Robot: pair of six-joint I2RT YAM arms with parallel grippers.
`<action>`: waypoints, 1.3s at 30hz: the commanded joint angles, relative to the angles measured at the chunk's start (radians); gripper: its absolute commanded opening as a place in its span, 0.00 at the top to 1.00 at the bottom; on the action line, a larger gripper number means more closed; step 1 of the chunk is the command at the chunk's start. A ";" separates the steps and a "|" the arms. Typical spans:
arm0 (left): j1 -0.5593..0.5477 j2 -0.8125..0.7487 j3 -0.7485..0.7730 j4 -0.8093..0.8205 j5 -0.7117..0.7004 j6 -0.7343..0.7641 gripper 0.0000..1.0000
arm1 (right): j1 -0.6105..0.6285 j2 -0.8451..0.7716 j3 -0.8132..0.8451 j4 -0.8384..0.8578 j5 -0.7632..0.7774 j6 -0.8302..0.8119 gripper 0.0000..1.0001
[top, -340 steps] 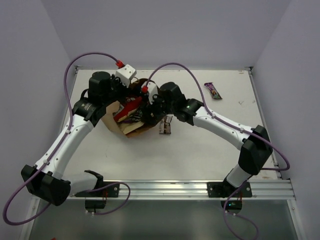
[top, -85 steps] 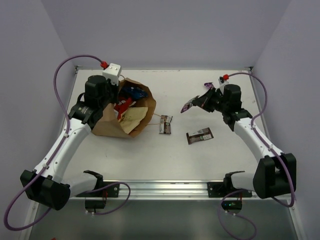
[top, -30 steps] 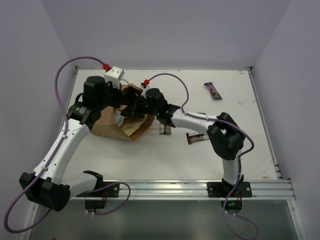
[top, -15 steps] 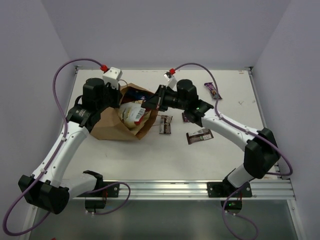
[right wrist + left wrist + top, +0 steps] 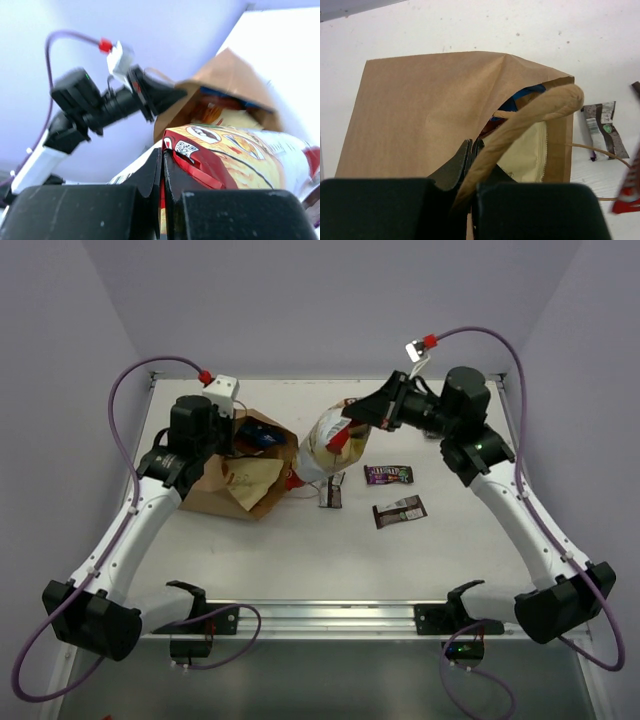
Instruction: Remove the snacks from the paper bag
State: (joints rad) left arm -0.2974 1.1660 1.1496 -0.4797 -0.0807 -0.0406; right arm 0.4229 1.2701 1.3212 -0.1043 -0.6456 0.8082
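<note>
The brown paper bag (image 5: 232, 485) lies on its side at the left, mouth toward the middle. My left gripper (image 5: 233, 430) is shut on its upper rim, and the loop handle (image 5: 520, 125) crosses over the fingers. Inside the mouth I see a blue packet (image 5: 522, 95) and a cream packet (image 5: 526, 155). My right gripper (image 5: 353, 412) is shut on the red top edge of a tan-orange chip bag (image 5: 325, 445), which hangs in the air just right of the bag's mouth. In the right wrist view the jaws (image 5: 162, 165) pinch that chip bag (image 5: 240, 155), with the paper bag (image 5: 225, 80) behind.
Four candy bars lie on the table right of the bag: a brown one (image 5: 330, 490) near the mouth, a dark purple one (image 5: 390, 474), another brown one (image 5: 400, 511) and one at the back right, mostly hidden behind my right gripper. The walls enclose the table at the back and sides.
My right gripper has drawn the chip bag out of the paper bag's mouth and carried it up and to the right. The left gripper has kept its hold on the bag.
</note>
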 commanded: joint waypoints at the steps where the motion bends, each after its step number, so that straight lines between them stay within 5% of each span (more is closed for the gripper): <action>1: 0.037 0.018 -0.007 -0.008 -0.080 0.012 1.00 | -0.079 -0.020 0.122 0.000 -0.051 -0.015 1.00; 7: 0.052 0.023 -0.014 0.000 -0.053 -0.004 1.00 | -0.156 0.099 0.229 0.011 0.018 -0.026 1.00; 17: 0.052 0.008 0.032 -0.019 -0.004 -0.002 1.00 | -0.162 0.675 0.564 0.376 -0.081 0.054 1.00; 21: 0.053 -0.003 0.033 -0.020 0.024 0.004 1.00 | -0.180 0.843 0.564 0.442 -0.117 0.031 1.00; 23: 0.053 -0.006 0.035 -0.028 0.055 0.007 1.00 | -0.208 0.868 0.521 0.396 -0.108 0.011 0.88; 24: 0.053 -0.006 0.039 -0.030 0.064 0.007 1.00 | -0.219 0.873 0.507 0.323 -0.097 -0.027 0.75; 25: 0.053 -0.008 0.041 -0.034 0.076 0.008 1.00 | -0.229 0.856 0.471 0.281 -0.082 -0.055 0.45; 29: 0.053 -0.022 0.044 -0.037 0.116 0.011 1.00 | -0.242 0.706 0.386 0.045 0.124 -0.275 0.22; 39: 0.052 -0.029 0.073 -0.060 0.179 -0.005 1.00 | -0.067 0.250 -0.029 0.106 0.405 -0.639 0.15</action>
State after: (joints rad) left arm -0.2489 1.1660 1.1622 -0.5423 0.0509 -0.0410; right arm 0.2649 1.6054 1.3468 -0.0460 -0.3504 0.3702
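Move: Out over the far part of the table, the bare spot where the right hand's chip bag is to go lies about 31 cm ahead of that hand, 3 cm left and 36 cm below. On the table 36 cm below the hand, a dark bar lies 8 cm ahead and 3 cm left, a purple bar 12 cm ahead and 12 cm right. The bare spot lies roughly 26 cm ahead of the left hand, 26 cm right and 22 cm below. Lifting the already gripped chip bag about 5 cm and slightly right, the right hand then swings it fast forward, some 25 cm in all, and steeply down towards the bare spot. Its fingers open wide low over the table; it then draws back and up about 10 cm, drifting right and tipping its fingers down. The left hand keeps its pinch on the paper bag's rim, shifting only a couple of centimetres. ##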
